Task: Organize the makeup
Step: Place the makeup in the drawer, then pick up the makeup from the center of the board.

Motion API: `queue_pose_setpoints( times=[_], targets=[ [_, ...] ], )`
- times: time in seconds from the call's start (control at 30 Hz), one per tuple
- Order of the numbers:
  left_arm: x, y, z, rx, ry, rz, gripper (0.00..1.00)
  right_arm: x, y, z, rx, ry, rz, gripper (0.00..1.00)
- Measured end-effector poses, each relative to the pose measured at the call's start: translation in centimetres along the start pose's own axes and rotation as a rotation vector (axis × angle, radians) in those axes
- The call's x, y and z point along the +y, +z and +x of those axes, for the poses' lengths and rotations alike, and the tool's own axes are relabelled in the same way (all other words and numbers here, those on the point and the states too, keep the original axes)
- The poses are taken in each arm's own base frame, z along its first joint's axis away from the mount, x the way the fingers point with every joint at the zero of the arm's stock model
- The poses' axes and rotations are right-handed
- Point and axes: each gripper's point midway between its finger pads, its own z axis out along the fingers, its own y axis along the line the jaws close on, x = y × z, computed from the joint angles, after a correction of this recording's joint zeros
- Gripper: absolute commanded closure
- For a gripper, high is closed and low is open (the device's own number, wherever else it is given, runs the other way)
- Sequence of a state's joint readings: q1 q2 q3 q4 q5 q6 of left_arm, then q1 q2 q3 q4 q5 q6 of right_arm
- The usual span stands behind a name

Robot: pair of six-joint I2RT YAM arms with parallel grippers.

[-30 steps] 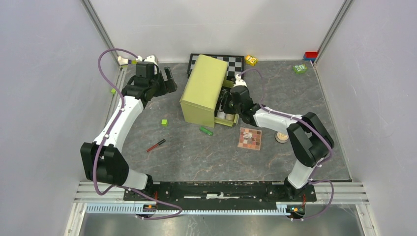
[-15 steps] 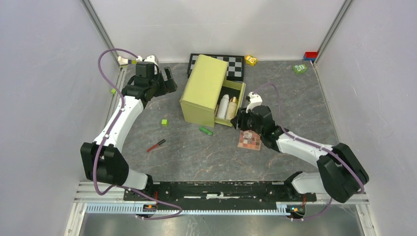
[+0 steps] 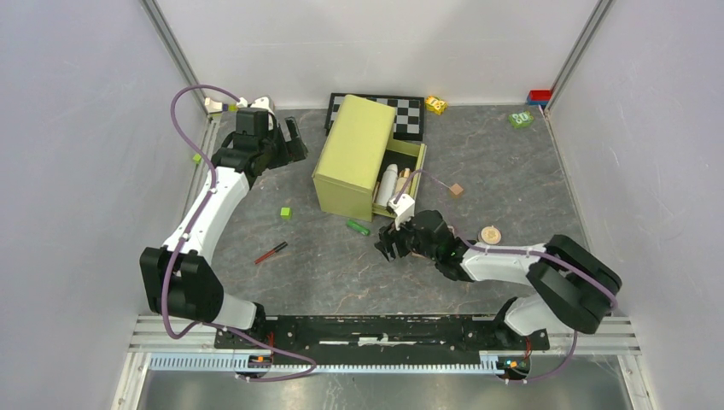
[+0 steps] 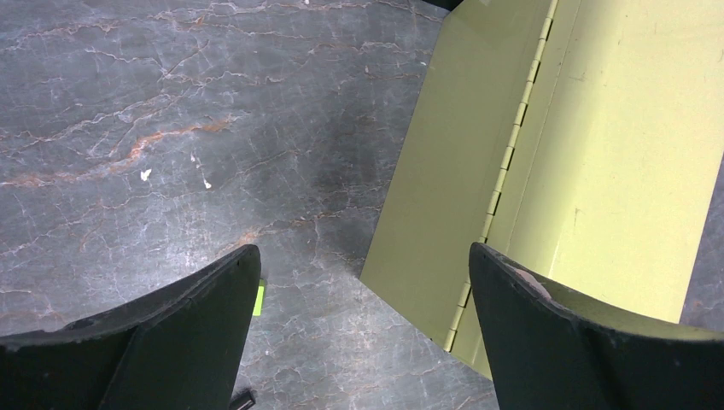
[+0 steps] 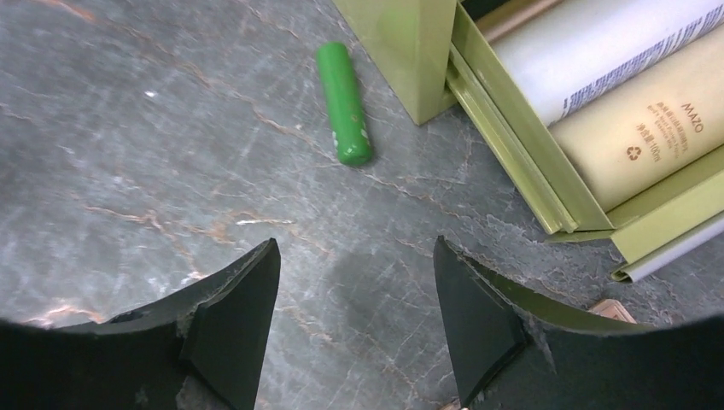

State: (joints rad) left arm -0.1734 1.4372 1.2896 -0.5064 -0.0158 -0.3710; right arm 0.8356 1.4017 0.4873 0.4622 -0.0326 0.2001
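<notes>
An olive-green box (image 3: 354, 158) stands mid-table, and in its open tray lie a white bottle (image 3: 388, 181) and a beige bottle (image 3: 402, 184). Close up, the right wrist view shows the white bottle (image 5: 598, 51) and beige bottle (image 5: 636, 137) side by side. A green tube (image 3: 358, 227) lies just in front of the box. My right gripper (image 3: 386, 249) hovers open and empty over bare table, with the green tube (image 5: 344, 104) ahead of it. The right arm hides the eyeshadow palette. A red pencil (image 3: 271, 253) lies front left and a round compact (image 3: 489, 235) to the right. My left gripper (image 3: 296, 141) is open beside the box's left side (image 4: 546, 171).
A chequered board (image 3: 411, 111) lies behind the box. A wooden cube (image 3: 457, 190) sits right of the tray and a green cube (image 3: 285, 212) left of the box. Small yellow (image 3: 436, 104), green (image 3: 521, 120) and red-blue (image 3: 539, 96) items line the back wall.
My right gripper has pulled out of the box's tray and swung forward and left over the palette, with its jaws opening wider. The left arm has stayed still.
</notes>
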Motion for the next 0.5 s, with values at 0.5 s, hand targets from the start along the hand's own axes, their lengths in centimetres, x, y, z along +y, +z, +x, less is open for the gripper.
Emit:
queue_pose_setpoints(
  times=[0.5],
  targets=[
    [0.0, 0.0, 0.1, 0.003, 0.0, -0.001, 0.03, 0.1, 4.1, 3.5, 0.081, -0.118, 0.021, 0.32]
  ],
)
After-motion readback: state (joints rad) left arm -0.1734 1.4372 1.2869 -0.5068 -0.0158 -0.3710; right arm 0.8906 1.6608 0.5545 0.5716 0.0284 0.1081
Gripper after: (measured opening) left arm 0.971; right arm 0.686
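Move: The right hand, empty and part-open, hovers short of the green cylinder, which lies about 6 cm ahead, 6 cm to its left and 7 cm below. The cabinet's near corner stands some 8 cm ahead and 3 cm left, the open drawer's middle about 16 cm ahead and 3 cm right. The palette is roughly 4 cm ahead and 11 cm right. From the left hand, the cylinder is about 9 cm back, 14 cm right and far below. Straight down first: the right hand sinks about 5 cm beside the cabinet's near corner, levels off close over the table, then slides some 2 cm left towards the near end of the green cylinder. The fingers tip a few degrees steeper on the way and stay roughly 70 percent open, touching neither cylinder nor drawer. ##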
